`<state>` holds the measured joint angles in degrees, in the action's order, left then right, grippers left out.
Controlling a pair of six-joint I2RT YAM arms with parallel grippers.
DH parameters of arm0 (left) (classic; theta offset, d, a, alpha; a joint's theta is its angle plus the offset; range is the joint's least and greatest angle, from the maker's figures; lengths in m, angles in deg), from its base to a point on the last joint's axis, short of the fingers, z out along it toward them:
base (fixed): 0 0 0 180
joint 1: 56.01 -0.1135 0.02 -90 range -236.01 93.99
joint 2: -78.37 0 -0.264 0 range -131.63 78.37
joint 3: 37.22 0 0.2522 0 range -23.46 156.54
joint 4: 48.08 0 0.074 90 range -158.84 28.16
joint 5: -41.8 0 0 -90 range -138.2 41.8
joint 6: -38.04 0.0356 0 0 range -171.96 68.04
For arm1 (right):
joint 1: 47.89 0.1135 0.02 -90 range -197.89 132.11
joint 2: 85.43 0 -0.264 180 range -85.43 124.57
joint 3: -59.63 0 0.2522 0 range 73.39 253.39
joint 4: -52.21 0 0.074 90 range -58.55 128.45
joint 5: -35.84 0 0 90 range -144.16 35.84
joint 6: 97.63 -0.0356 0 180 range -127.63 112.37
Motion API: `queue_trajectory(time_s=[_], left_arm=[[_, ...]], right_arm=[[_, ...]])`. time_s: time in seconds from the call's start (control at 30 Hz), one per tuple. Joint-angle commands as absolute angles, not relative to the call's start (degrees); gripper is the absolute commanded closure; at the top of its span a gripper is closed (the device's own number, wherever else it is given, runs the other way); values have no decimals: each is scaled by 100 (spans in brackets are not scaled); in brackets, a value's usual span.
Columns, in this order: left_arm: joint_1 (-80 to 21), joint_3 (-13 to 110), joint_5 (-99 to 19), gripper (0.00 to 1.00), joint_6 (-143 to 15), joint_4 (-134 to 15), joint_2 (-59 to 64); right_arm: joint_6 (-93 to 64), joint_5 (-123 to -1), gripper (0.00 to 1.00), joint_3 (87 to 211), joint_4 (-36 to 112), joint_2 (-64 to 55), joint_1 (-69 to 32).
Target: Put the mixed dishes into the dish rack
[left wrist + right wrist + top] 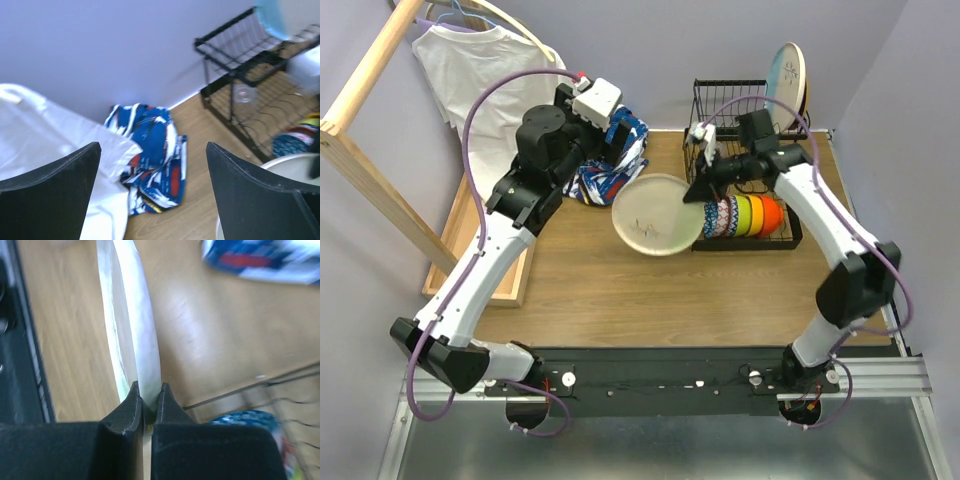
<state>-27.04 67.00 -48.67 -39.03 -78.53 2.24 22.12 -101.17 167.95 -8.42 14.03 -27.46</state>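
Observation:
My right gripper [705, 192] is shut on the rim of a pale cream plate [657, 214] and holds it tilted just left of the black wire dish rack [745, 240]. In the right wrist view the plate's edge [135, 330] stands upright between my fingers [132, 402]. Patterned, yellow, green and orange bowls [745, 215] stand on edge in the rack's base. A pale blue plate [786, 75] stands in the upper basket. A clear glass cup [243, 93] sits in the rack. My left gripper [610, 125] is open and empty above a blue, red and white cloth [155, 150].
A white T-shirt [485, 70] hangs on a wooden frame [365, 110] at the back left. A shallow wooden tray [470, 240] lies under the left arm. The purple wall closes off the back and right.

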Motion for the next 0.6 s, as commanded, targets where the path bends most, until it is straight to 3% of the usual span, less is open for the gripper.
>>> queue_trajectory(time_s=[0.0,0.1,0.27,0.57], left_arm=[[-2727,6163,-6244,6,-4194,-7204,85],[-2736,5882,-6393,3,-4588,-7010,33],[-2744,5653,-6235,2,-5169,-7001,-2],[-2744,5240,-5400,1,-6462,-7098,42]], right_arm=[[653,-9105,100,17156,1136,115,-2723],[-84,-7289,100,17051,2322,-315,-2715],[-52,-5551,99,17533,3342,-273,-2723],[853,-2747,99,18306,3662,692,-2732]])
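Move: My right hand pinches the pale plate by its rim. The free slot in the rack's upper tier lies about 18 cm ahead and 14 cm to its right, roughly level with it. The plate standing there is some 4 cm right of the slot. The bowl row is 2 cm ahead, 12 cm right and 17 cm below my right hand, the glass 14 cm ahead, 5 cm right and equally low. From my empty left hand the slot lies about 13 cm ahead, 33 cm right and 20 cm lower. I sweep the pale plate steeply up by about 25 cm with my right hand, also some 11 cm forward and as much right, to above the rack's upper tier, slowing as the climb ends. I keep the rim pinched and swing the fingers clockwise and up from left-and-down to nearly straight ahead. My open left hand sinks about 9 cm, easing 3 cm forward and tipping its fingers down. ##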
